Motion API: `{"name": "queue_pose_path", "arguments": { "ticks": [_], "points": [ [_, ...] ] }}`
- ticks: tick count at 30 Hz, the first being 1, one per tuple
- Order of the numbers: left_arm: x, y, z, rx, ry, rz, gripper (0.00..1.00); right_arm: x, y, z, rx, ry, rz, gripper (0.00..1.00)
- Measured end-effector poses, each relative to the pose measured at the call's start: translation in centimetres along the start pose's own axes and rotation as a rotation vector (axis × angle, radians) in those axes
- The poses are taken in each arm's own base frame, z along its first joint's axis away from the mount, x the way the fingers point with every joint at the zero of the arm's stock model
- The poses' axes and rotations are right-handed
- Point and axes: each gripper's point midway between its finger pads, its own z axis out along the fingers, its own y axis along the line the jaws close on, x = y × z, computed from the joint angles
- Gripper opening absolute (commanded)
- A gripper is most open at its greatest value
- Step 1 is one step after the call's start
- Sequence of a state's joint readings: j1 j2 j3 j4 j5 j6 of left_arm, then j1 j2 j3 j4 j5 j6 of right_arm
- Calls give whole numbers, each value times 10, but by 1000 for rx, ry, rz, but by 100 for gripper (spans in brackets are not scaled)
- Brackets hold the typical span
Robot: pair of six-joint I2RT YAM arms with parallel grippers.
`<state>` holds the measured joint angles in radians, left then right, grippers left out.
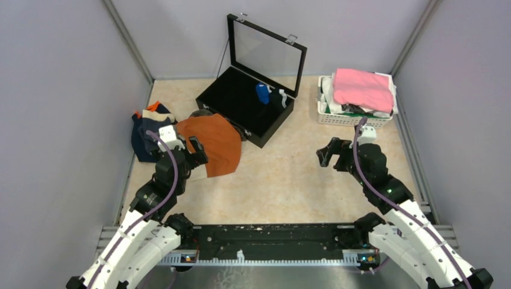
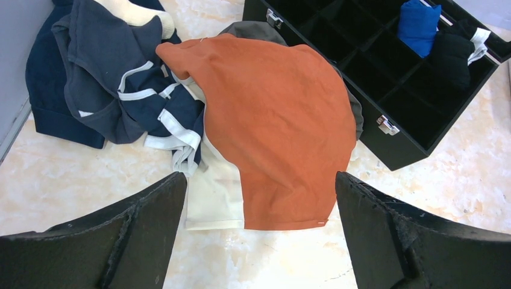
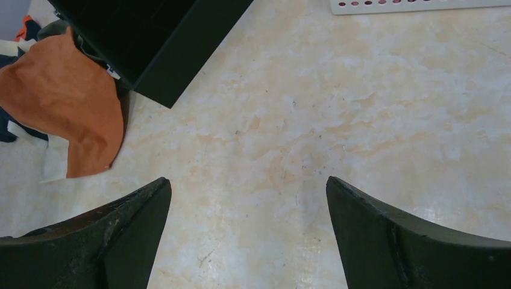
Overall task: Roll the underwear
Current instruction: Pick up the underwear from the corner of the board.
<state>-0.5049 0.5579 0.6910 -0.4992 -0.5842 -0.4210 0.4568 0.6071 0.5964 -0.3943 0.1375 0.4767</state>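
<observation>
The rust-orange underwear (image 1: 212, 143) lies spread flat on the table left of centre, its top edge against the black box. In the left wrist view the same orange piece (image 2: 277, 120) covers a pale cream piece (image 2: 214, 195) and a grey one. A heap of navy underwear with white trim (image 2: 114, 90) is bunched to its left by the wall. My left gripper (image 2: 259, 176) hovers open just short of the orange hem, holding nothing. My right gripper (image 3: 247, 180) is open over bare table, well right of the orange underwear (image 3: 66, 102).
A black divided box (image 1: 241, 108) with its glass lid up stands at the back centre. It holds a blue roll (image 1: 263, 93) and a dark roll. A white basket (image 1: 355, 117) at the back right carries a bright pink cloth (image 1: 363, 89). Walls close both sides.
</observation>
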Motion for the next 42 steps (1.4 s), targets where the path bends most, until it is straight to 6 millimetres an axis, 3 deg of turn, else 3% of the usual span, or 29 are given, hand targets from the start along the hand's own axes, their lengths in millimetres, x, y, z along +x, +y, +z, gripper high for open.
{"name": "queue_pose_path", "arguments": {
  "ticks": [7,11,14,20,25,29,35,42],
  "points": [
    [1,1,2,-11,5,-2,99,11,1,6,-2,53,9,98],
    [6,2,6,-29,23,-2,99,20,12,20,-28,128,15,96],
    [9,3,8,-41,37,4,99,30,34,39,-64,185,2,97],
    [11,8,7,-58,46,4,99,74,130,71,-225,296,-144,97],
    [10,9,7,-62,41,-6,99,117,181,112,-297,357,-179,93],
    [9,10,5,-63,35,-15,99,148,202,144,-312,402,-164,87],
    [7,10,4,-62,29,-25,99,182,212,178,-299,449,-148,82],
    [7,10,4,-62,29,-25,99,183,234,207,-315,421,-134,68]
  ]
}}
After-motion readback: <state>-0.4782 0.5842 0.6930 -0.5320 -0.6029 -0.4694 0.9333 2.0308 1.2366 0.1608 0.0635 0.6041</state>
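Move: Far to the right hand's left, about 44 cm off, lies the middle of the orange underwear, some 11 cm ahead and 18 cm below; its near right corner is only about 36 cm left and 3 cm ahead. The black box stands roughly 17 cm beyond the underwear's middle and 13 cm right of it, the navy clothes about 24 cm left and 4 cm farther out. From the left hand the underwear is about 11 cm ahead, 4 cm right, 22 cm below. Sweeping left across the open table, the right hand travels about 32 cm towards the underwear's near right corner, sinking some 15 cm and reaching forward 7 cm, past the box's near corner. The wrist swings about 30 degrees counter-clockwise and tips down, while the wide-open fingers close by about a quarter; they come close over the right edge, contact not visible. ##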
